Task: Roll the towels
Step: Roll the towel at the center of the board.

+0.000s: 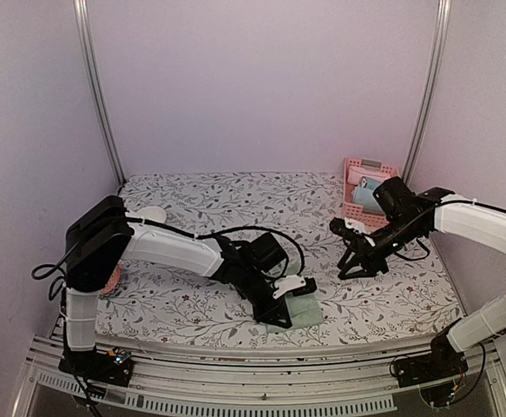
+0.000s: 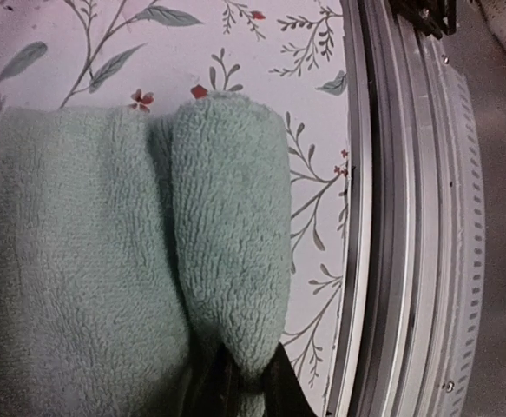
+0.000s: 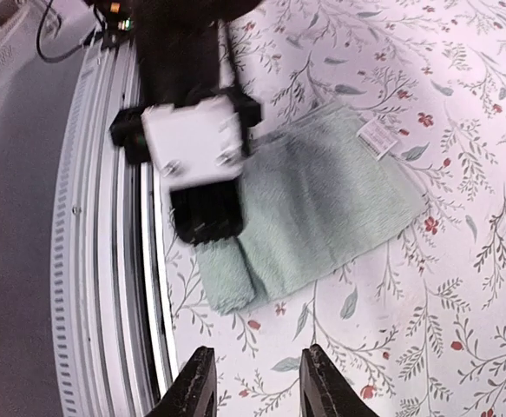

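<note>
A pale sage-green towel (image 1: 305,309) lies at the table's near edge. In the left wrist view its near-edge side is rolled into a short tube (image 2: 231,252), and the rest (image 2: 70,278) lies flat beside it. My left gripper (image 2: 251,375) is shut on the end of that roll. From the right wrist view the towel (image 3: 331,195) shows a white tag, with the left gripper (image 3: 207,217) over the roll. My right gripper (image 3: 257,356) hangs open and holds nothing, above the cloth to the towel's right (image 1: 354,268). A light blue towel (image 1: 370,193) sits in the pink basket.
The pink slatted basket (image 1: 353,174) stands at the back right, close behind the right arm. The metal rail of the table's near edge (image 2: 409,217) runs right alongside the roll. A small reddish object (image 1: 112,280) lies at the left edge under the left arm.
</note>
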You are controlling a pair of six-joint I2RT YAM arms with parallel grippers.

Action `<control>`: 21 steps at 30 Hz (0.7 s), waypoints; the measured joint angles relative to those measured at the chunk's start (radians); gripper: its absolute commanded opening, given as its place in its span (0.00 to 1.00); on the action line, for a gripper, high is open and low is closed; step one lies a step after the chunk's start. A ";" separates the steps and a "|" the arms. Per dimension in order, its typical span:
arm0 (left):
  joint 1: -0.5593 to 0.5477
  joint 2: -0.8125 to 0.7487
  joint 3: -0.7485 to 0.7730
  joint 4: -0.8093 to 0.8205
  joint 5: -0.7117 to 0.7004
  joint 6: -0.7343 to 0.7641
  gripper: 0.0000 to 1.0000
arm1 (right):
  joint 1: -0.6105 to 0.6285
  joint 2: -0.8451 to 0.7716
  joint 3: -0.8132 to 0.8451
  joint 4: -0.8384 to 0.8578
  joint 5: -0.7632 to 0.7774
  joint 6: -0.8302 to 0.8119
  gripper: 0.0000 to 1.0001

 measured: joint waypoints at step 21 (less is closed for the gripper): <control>0.138 0.129 0.060 -0.029 0.407 -0.170 0.13 | 0.518 0.175 -0.203 0.439 0.519 -0.029 0.35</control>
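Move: The green towel's near edge is already rolled. The free right part of that roll lies about 6 cm back, 7 cm left and 13 cm below the open right hand. The left gripper holds the roll some 7 cm farther left, so that free part is about 7 cm straight to the left hand's right. The towel's flat part has its middle roughly 6 cm ahead of the roll and 11 cm left of the right hand. The towel roll stays pinched in the left fingers while that wrist tilts some 25 degrees, swinging to aim them more back towards the base. The right hand sinks about 12 cm, first drawing back 6 cm, then going left about as far, onto the roll's free right part, turning counter-clockwise; its half-open fingers end astride the roll, not closing. ##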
